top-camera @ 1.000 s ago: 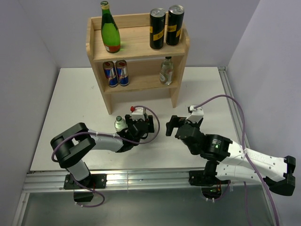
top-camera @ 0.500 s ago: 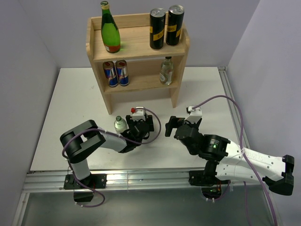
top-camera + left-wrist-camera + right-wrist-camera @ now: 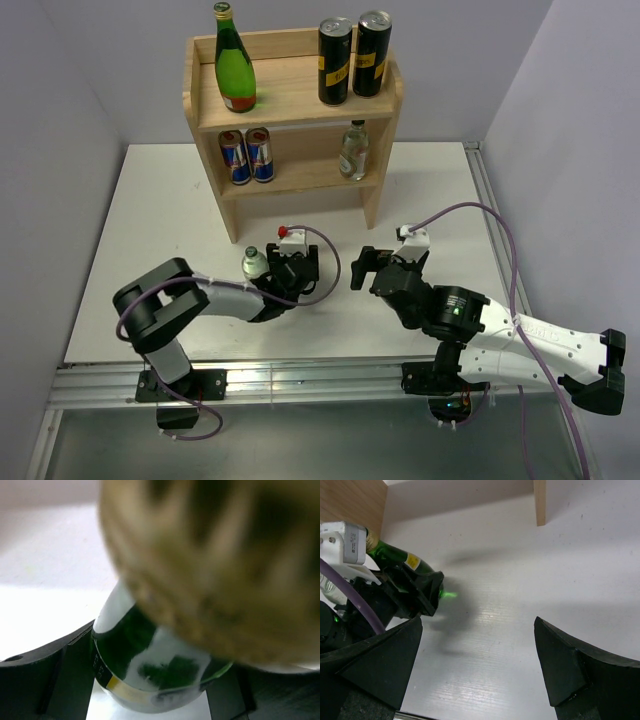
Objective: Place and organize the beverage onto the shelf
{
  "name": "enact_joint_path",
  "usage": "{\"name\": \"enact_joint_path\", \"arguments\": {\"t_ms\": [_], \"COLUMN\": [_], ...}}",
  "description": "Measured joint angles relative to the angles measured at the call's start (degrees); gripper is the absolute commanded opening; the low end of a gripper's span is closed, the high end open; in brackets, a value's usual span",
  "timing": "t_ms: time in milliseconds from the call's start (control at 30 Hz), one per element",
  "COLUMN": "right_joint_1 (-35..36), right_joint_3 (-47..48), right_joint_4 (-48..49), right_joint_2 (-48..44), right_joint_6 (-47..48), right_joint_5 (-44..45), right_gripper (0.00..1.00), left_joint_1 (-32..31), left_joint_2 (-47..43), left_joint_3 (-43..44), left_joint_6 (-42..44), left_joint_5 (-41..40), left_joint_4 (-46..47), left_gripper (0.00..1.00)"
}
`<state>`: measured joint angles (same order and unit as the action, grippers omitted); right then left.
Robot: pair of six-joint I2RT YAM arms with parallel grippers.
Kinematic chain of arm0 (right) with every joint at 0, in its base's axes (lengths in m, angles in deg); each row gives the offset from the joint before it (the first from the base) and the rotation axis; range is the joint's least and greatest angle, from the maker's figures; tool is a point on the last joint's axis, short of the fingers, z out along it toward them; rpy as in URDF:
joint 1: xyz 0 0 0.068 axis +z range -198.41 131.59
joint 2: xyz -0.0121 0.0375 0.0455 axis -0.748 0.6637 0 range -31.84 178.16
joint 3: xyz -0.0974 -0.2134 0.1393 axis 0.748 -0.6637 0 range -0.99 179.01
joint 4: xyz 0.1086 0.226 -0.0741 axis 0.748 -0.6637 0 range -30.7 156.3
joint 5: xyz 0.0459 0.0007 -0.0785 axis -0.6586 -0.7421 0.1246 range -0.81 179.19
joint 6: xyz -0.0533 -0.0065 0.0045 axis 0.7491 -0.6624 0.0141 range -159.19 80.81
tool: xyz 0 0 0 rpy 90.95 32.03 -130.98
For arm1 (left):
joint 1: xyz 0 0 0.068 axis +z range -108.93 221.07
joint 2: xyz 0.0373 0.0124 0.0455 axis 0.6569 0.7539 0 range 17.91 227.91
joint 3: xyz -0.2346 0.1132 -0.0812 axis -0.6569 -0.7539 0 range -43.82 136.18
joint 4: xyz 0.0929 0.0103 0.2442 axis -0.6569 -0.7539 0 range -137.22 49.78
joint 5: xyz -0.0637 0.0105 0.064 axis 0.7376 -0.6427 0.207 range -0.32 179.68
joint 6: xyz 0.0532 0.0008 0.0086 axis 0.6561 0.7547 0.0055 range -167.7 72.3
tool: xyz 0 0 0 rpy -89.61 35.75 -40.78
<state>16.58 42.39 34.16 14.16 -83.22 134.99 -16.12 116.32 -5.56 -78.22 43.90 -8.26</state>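
A dark green bottle (image 3: 150,670) with a yellow and black label and a gold foil top sits between the black fingers (image 3: 45,680) of my left gripper (image 3: 300,268), which is shut on it low over the table. In the right wrist view the same bottle (image 3: 402,560) leans with its neck toward the upper left. From above, the gripper hides it. My right gripper (image 3: 480,665) stands open over bare table just right of it, and holds nothing. The light wooden shelf (image 3: 300,95) stands at the back.
On the shelf's top board stand a tall green bottle (image 3: 235,65) and two black cans (image 3: 335,60). The lower board holds two blue and red cans (image 3: 246,155) and a small clear bottle (image 3: 353,150). Another small bottle (image 3: 255,262) stands beside my left wrist.
My left gripper's jaws have closed from wide open onto the green bottle, and the arm's elbow has shifted slightly. The right gripper has barely moved.
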Motion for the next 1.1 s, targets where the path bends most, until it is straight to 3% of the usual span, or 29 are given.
{"name": "enact_joint_path", "arguments": {"t_ms": [267,533,833,1100], "right_joint_1": [0.0,0.0,0.0,0.0], "right_joint_3": [0.0,-0.02,-0.02,-1.05], "right_joint_4": [0.22,0.46,1.46,2.25], "right_joint_2": [-0.02,-0.87,-1.09,-1.07], "right_joint_6": [0.02,0.02,-0.02,-0.07], "right_joint_5": [-0.2,-0.22,-0.26,-0.39], "right_gripper": [1.0,1.0,1.0,1.0], "left_joint_1": [0.33,0.37,2.32,6.25], "left_joint_2": [-9.25,-16.72,-16.76,-14.97], "left_joint_3": [12.15,35.04,60.98,74.95], "left_joint_6": [3.04,8.83,17.84,22.93], "left_joint_5": [5.53,8.96,9.33,9.6], "left_joint_4": [-27.5,-45.2,-56.72,-60.19], "left_gripper": [0.0,0.0,0.0,0.0]}}
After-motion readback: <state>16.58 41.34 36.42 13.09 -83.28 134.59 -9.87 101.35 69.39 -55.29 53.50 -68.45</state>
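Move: The left hand already grips a green bottle low at the table. The bottle's place is the free spot on the top shelf, some 35 cm above, about 15 cm ahead and only 1 cm to the left. Level with that spot stand the shelved green bottle, roughly 7 cm to its left, and the near black can, about 10 cm to its right. The clear bottle stands 10 cm left of the hand. From the right hand the spot lies about 26 cm ahead, 20 left and 21 up. Lift the left gripper almost straight up by about 45 cm in front of the shelf, keeping the fingers closed on the green bottle. Let it drift slightly right on the way, then bring it back left some 6 cm over the upper half, slowing near the top. Meanwhile tip the wrist up about 20 degrees, so the fingers end roughly level. ##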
